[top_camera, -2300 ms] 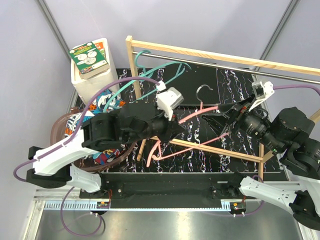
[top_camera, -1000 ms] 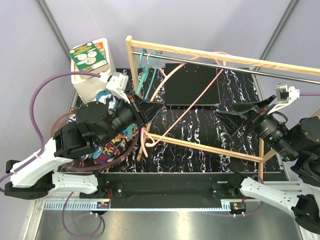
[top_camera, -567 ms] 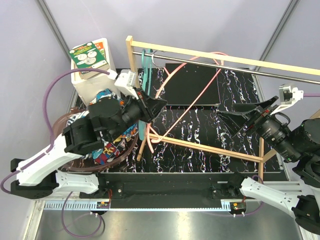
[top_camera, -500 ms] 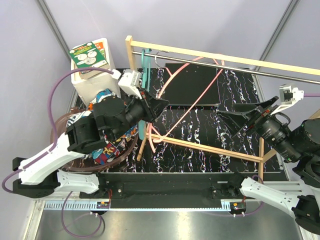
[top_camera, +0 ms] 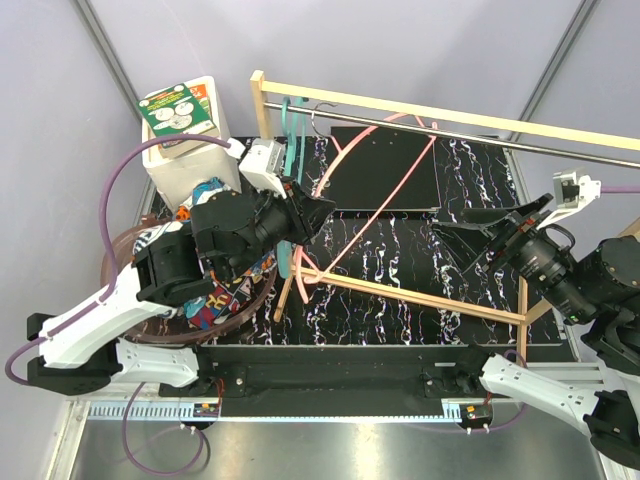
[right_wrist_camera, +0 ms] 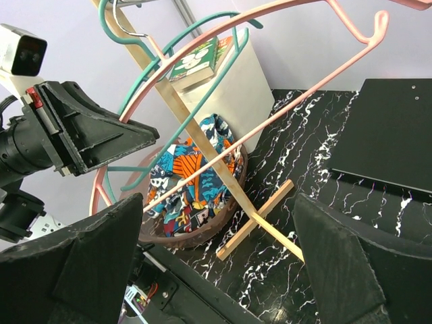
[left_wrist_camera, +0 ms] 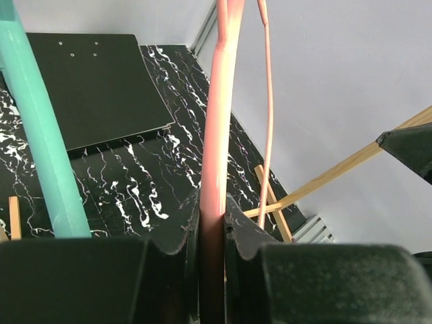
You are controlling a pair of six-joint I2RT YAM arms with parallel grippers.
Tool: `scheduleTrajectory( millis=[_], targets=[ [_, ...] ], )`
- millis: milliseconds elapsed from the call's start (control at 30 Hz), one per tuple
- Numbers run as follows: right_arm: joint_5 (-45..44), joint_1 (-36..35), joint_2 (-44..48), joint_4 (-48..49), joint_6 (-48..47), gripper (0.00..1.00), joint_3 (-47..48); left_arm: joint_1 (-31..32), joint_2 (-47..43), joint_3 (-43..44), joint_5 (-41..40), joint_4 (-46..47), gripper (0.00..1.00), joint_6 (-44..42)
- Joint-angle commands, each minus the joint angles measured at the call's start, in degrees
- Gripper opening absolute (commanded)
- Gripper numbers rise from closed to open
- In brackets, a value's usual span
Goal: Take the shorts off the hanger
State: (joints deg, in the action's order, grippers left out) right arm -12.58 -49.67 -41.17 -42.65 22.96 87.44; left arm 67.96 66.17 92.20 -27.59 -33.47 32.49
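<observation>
The shorts lie bunched in a brown basket at the left, off any hanger; the right wrist view shows their teal, orange and navy print. My left gripper is shut on the lower end of a bare pink hanger, whose bar runs up between the jaws. The hanger's top reaches the metal rod of the wooden rack. A bare teal hanger hangs at the rack's left end. My right gripper stands open at the right with nothing in it.
A white box with a green book on top stands at the back left. A black plate lies on the marbled tabletop under the rack. The rack's wooden foot bars cross the table's middle.
The left arm has moved a little toward the back left and raised the pink hanger up to the rod. The right arm has drawn back to the right, still open.
</observation>
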Motion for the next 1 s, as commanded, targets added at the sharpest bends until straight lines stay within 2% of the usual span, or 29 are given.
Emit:
scheduleTrajectory(
  millis=[0, 67, 333, 633, 767, 967],
  targets=[
    [-0.26, 0.1, -0.67, 2.75, 0.86, 1.0, -1.04, -0.2, -1.92, 1.23, -2.11, 1.04, 0.28, -0.85],
    [0.01, 0.1, -0.84, 2.93, 1.21, 1.0, -1.48, -0.2, -2.71, 0.7, -2.03, 1.22, 0.43, -1.2],
    [1.24, 0.19, -2.34, 3.89, 2.35, 1.0, -2.36, -0.2, -7.37, -2.9, 0.78, 5.25, 0.64, -4.01],
    [3.79, 0.1, -4.36, 4.33, 5.25, 1.0, -4.82, -0.2, -18.35, -12.3, 9.65, 19.67, 0.75, -11.48],
    [2.83, 0.1, -4.62, 4.51, 6.92, 1.0, -7.01, -0.2, -21.43, -13.19, 11.69, 19.68, 0.75, -12.63],
    [-1.91, 0.1, -3.84, 4.42, 14.12, 1.0, -10.79, -0.29, -27.76, -18.27, 8.79, 18.8, 0.75, -9.29]
  ],
)
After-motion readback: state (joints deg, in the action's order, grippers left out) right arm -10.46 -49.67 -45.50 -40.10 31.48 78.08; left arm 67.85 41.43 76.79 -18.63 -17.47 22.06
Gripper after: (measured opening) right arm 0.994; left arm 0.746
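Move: The pink hanger is still between the nearly shut fingers of my left hand; its middle lies about 4 cm ahead, 5 cm right and a little above. The teal hanger stands roughly 5 cm to this hand's left and 2 cm ahead, and the metal rod crosses some 12 cm ahead and about 10 cm higher. For my open right hand, the pink hanger's middle is around 10 cm left, 6 cm ahead and near its height. I open my left fingers wide and let go of the pink hanger's arm, then draw the hand away left about 9 cm, rising and pulling back some 6 cm each, with the fingertips tipping up. My right hand, open and empty, sinks about 7 cm and comes some 5 cm left beside the hanger, with a slight reach forward and its fingers tilting down. ##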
